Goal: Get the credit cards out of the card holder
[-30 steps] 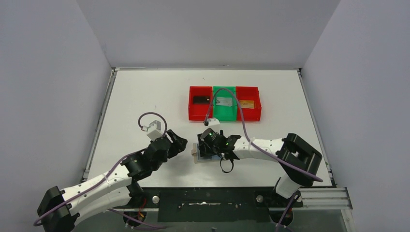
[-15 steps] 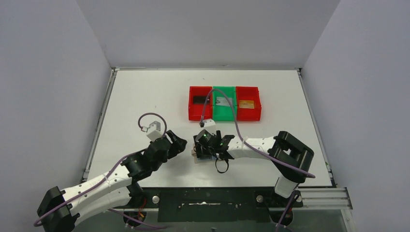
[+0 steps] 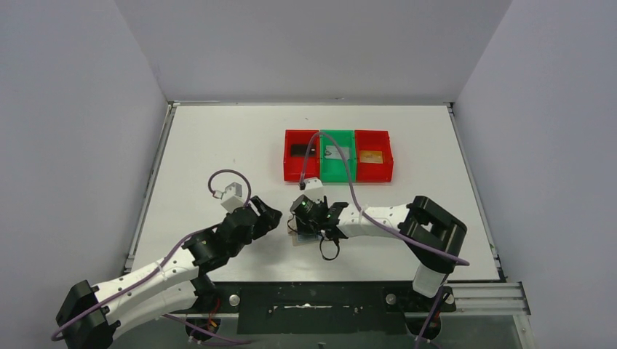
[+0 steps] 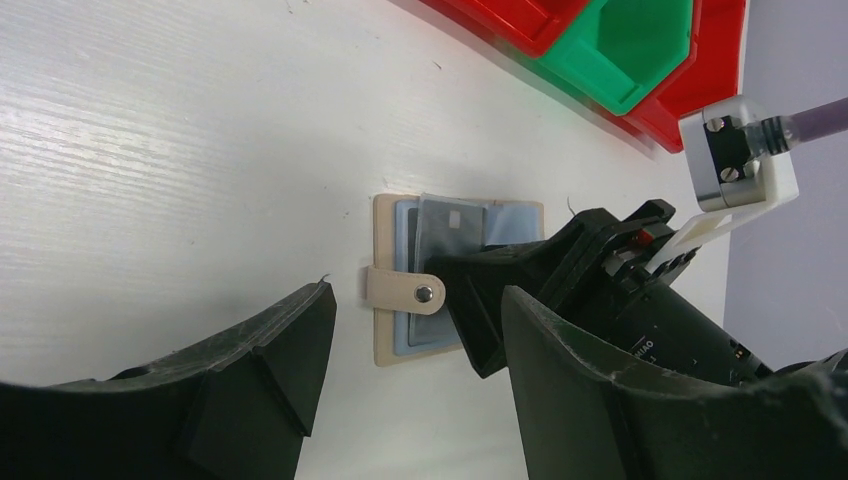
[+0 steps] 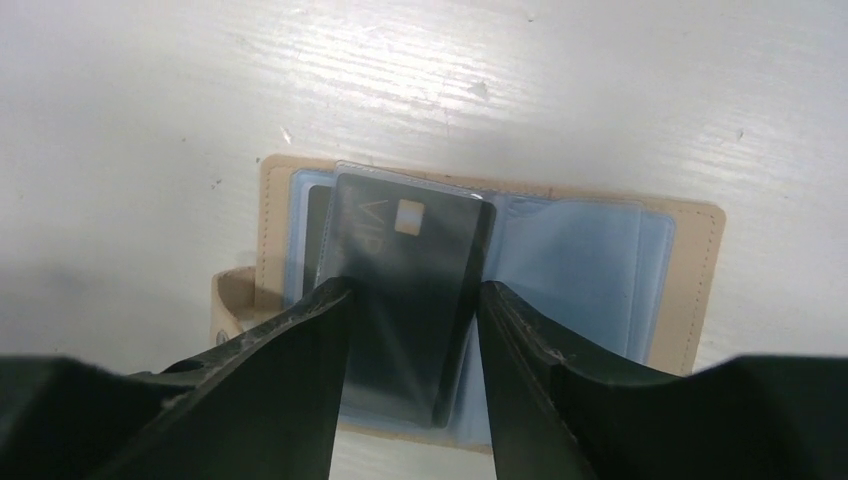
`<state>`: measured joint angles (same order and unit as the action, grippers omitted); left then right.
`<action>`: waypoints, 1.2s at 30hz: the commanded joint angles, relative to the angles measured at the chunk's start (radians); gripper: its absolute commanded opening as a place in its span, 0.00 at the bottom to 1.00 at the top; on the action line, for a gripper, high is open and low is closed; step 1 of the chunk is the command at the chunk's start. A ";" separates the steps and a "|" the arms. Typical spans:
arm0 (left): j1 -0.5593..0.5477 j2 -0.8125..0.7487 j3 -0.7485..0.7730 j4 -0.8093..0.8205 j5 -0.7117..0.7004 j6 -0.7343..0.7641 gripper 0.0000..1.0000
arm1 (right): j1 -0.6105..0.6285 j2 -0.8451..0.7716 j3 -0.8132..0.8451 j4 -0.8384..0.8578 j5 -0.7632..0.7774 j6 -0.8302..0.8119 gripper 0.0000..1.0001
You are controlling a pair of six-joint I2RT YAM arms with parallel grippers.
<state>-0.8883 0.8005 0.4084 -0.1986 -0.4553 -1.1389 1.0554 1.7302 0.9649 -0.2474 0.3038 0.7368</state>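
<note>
The tan card holder [image 5: 694, 290] lies open on the table, pale blue sleeves [image 5: 580, 270] up, its closure tab [image 4: 400, 290] folded over the left edge. A dark credit card [image 5: 400, 260] rests on its left half. My right gripper [image 5: 412, 290] stands over the holder [image 3: 295, 238], its fingertips pressed against the card's two long edges. My left gripper [image 4: 418, 300] hovers open just left of the holder, holding nothing. Three more credit cards lie in the bins: black [image 3: 300, 150], silver [image 3: 335, 153], gold [image 3: 372, 156].
A row of three bins stands behind the holder: red [image 3: 289, 171], green [image 3: 337, 173], red [image 3: 385, 171]. The right arm's purple cable [image 3: 353, 189] loops over the green bin. The two grippers [image 3: 268, 217] [image 3: 309, 222] sit close together near the table's front.
My right gripper has shifted slightly left over the holder, widened, then narrowed its jaws onto the dark card. The left arm has stayed still.
</note>
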 commanded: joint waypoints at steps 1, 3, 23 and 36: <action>0.004 0.005 0.010 0.040 0.013 0.007 0.61 | 0.001 0.011 -0.041 -0.020 0.028 0.016 0.44; 0.006 0.011 0.012 0.044 0.019 0.008 0.61 | -0.001 -0.004 -0.049 -0.009 0.028 0.018 0.41; 0.010 0.188 0.101 0.248 0.217 0.132 0.62 | -0.197 -0.138 -0.344 0.380 -0.328 0.085 0.07; 0.003 0.419 0.223 0.365 0.353 0.155 0.62 | -0.330 -0.140 -0.526 0.647 -0.494 0.180 0.01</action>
<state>-0.8818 1.1629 0.5644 0.0650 -0.1513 -0.9905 0.7513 1.5776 0.4973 0.4198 -0.1768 0.9112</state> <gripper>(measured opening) 0.619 0.108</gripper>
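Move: Right under the right fingertips, about 1 cm below and between them, lies the card in its clear sleeve on the open holder's left page. From that hand, the holder's blue right page is centred about 6 cm to the right and level, and the snap flap about 6 cm to the left and 1 cm back. From the left hand, the card lies roughly 9 cm to the right, 1 cm back and 10 cm below; the flap is only about 4 cm to that hand's right, 1 cm back and 10 cm below. Closing from half open to nearly shut, the right fingers slide about 3 cm right and 1 cm forward, low over the card, and pinch the sleeve's right edge beside the fold; meanwhile the wrist rolls some 30 degrees, its left side rising. The left hand, fingers staying open, dips slightly, then rises again while swinging about 9 cm right towards the card and turning clockwise. ##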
